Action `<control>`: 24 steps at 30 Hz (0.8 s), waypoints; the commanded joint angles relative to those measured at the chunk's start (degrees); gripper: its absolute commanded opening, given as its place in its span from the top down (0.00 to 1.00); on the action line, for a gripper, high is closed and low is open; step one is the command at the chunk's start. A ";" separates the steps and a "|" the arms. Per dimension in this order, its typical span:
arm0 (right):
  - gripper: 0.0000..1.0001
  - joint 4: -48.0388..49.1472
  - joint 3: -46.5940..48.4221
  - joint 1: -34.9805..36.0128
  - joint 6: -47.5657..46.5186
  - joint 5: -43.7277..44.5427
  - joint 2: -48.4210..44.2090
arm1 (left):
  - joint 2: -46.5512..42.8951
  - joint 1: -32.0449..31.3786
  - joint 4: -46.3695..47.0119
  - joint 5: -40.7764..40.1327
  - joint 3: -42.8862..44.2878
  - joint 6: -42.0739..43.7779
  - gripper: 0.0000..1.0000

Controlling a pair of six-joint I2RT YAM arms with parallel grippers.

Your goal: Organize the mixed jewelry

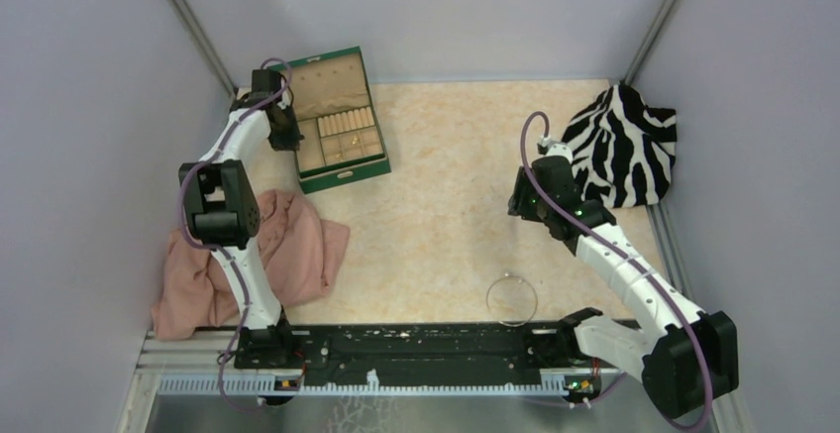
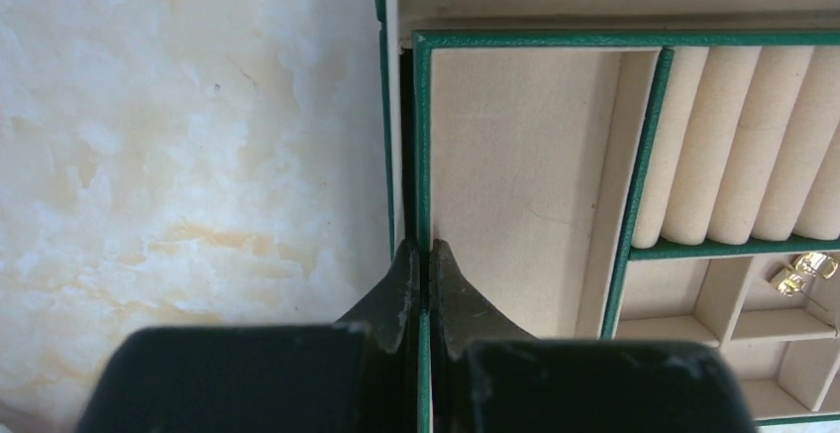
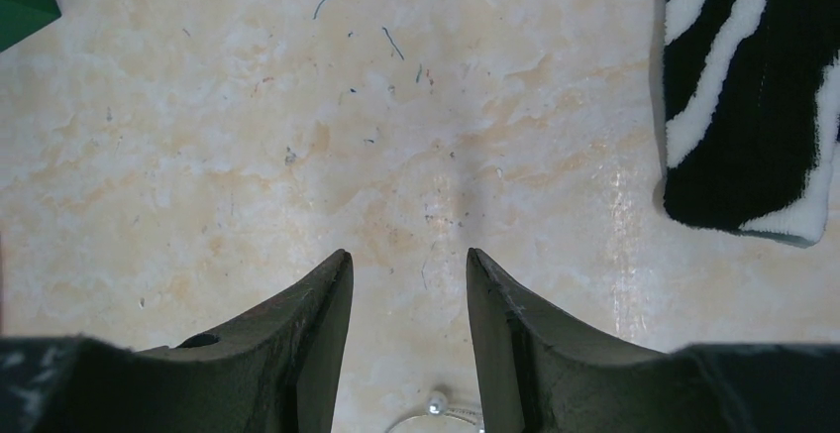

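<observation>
The green box [image 1: 346, 174] lined tan stands open at the back left. My left gripper [image 2: 427, 247] is shut on the green rim [image 2: 423, 136] of its inner tray's left wall, one finger outside and one inside the long empty compartment. Small gold-coloured pieces [image 2: 804, 270] lie in a small compartment at the right of the left wrist view. The thin silvery wire hoop [image 1: 511, 299] lies on the table near the front edge. My right gripper [image 3: 408, 255] hangs open over bare table, with nothing between its fingers. The hoop [image 3: 436, 411] with its small bead shows toward the front edge from the fingertips.
A zebra-striped cloth [image 1: 624, 146] lies at the back right, close to the right arm. A pink cloth [image 1: 287, 255] is bunched at the left beside the left arm. Padded ring rolls [image 2: 733, 146] fill the box's upper right compartment.
</observation>
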 commanded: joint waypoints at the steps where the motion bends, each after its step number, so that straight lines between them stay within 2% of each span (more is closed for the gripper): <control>1: 0.54 0.94 1.06 -0.43 0.81 0.41 -1.95 | 1.90 0.12 -1.80 1.83 3.96 0.76 1.00; 4: 0.54 1.01 0.94 -0.43 0.92 0.24 -2.12 | 2.79 0.11 -3.79 1.04 5.70 0.50 0.94; 6: 0.54 1.01 0.72 -0.43 1.04 0.19 -2.30 | 2.82 0.17 -4.82 1.03 6.19 0.27 0.83; 8: 0.54 1.12 0.49 -0.43 1.12 0.04 -2.41 | 2.36 0.19 -5.61 1.03 6.21 -0.50 0.77; 12: 0.54 1.18 0.36 -0.43 1.19 -0.06 -2.63 | 0.64 0.17 -6.53 0.71 4.98 -1.85 0.71; 24: 0.54 2.53 -0.04 -0.43 1.23 -1.76 -2.31 | -6.81 0.22 -5.83 2.41 -3.42 -3.77 0.71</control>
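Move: The tray, already inside the green box, has its left wall between the left hand's closed fingertips; its middle lies about 11 cm to that hand's right, level fore and aft and 2 cm below. The ring rolls are some 6 cm ahead and 13 cm right, a gold piece 1 cm ahead and 15 cm right. The open lid stands around 14 cm ahead, 6 cm right. From the right hand the tray lies about 20 cm ahead and 47 cm left. The tray's left wall is let go: the left fingers open to roughly a third of their range, almost on the spot. The hand then draws back about 3 cm, staying nearly level, along that wall towards the tray's front left corner, tipping some 5 degrees more downward, with the parted fingertips astride the wall's line. ##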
